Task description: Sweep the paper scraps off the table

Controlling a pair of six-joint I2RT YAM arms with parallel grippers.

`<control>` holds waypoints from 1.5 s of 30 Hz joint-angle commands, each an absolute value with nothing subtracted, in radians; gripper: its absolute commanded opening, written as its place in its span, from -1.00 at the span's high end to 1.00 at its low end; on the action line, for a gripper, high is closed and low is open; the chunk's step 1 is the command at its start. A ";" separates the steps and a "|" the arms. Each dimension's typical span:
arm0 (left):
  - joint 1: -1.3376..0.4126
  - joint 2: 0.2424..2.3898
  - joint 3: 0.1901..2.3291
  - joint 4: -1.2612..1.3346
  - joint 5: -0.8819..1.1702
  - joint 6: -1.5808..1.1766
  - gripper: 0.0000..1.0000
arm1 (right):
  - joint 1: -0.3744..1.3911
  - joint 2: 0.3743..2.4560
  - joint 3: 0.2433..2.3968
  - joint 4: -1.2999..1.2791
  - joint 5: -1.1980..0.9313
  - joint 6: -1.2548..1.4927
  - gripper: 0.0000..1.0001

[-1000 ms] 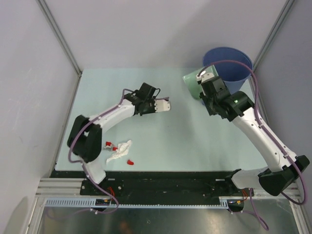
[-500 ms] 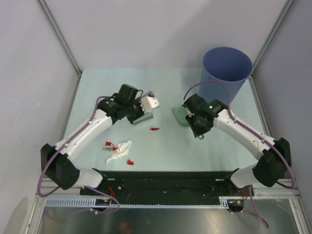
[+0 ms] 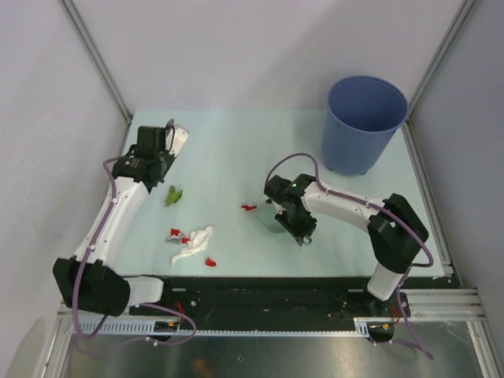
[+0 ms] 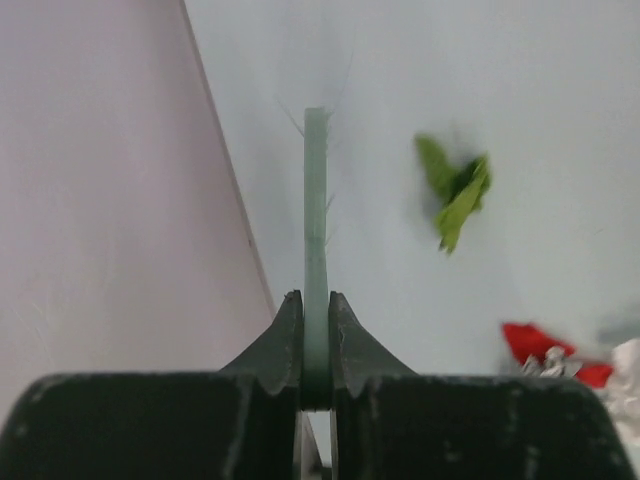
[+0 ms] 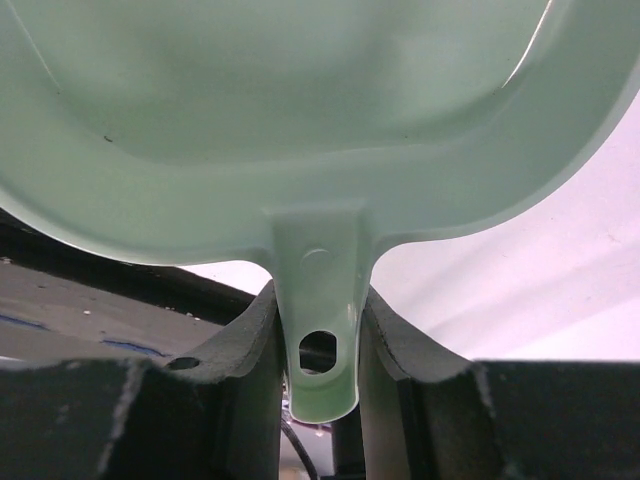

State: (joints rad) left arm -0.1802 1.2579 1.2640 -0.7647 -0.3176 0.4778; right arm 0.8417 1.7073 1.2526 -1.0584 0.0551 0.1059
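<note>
Paper scraps lie on the left half of the pale green table: a green scrap, a white crumple, and red bits. My left gripper is at the far left near the wall, shut on the thin pale green brush, seen edge-on. My right gripper is shut on the handle of the pale green dustpan, which sits low at mid-table, right of one red bit.
A blue bin stands at the table's far right corner. The grey side wall runs close along the left of the brush. A black rail borders the near edge.
My left arm swung back to the far left with the brush. The right arm carried the dustpan from the bin down to mid-table. A green scrap and one red bit now lie in the open.
</note>
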 commanded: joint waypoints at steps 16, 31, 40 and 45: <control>-0.172 1.531 1.256 -0.856 0.366 0.417 1.00 | 0.839 1.940 1.325 -1.000 0.152 -0.271 1.00; -0.330 1.464 1.385 -0.873 0.700 0.344 1.00 | 0.907 1.957 1.379 -0.767 0.137 -0.318 1.00; -0.181 1.371 1.456 -0.873 0.592 0.348 1.00 | 0.920 1.968 1.368 -0.767 0.106 -0.296 1.00; -0.178 1.332 1.447 -0.871 0.491 0.360 1.00 | 0.943 1.990 1.365 -0.824 0.132 -0.269 1.00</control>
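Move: The brush is in the left hand, the green scrap lying about 23 cm below that hand, some 3 cm ahead and 5 cm to its right. From that hand, the red-and-silver scrap is 10 cm back and 7 cm right, the white scrap 12 cm back and 13 cm right. From the right hand, which holds the dustpan, the green scrap is roughly 41 cm left and 13 cm ahead; a red scrap at the pan's mouth is 17 cm left and 8 cm ahead. Keeping its pinch on the brush, the left hand drops about 12 cm while edging left past the green scrap, then sweeps some 24 cm right towards the dustpan, turning clockwise and rolling left side down, before lifting clear and easing back left. The right hand, still gripping the pan's handle, lowers it and moves forward and left, turning counter-clockwise almost 30 degrees. ##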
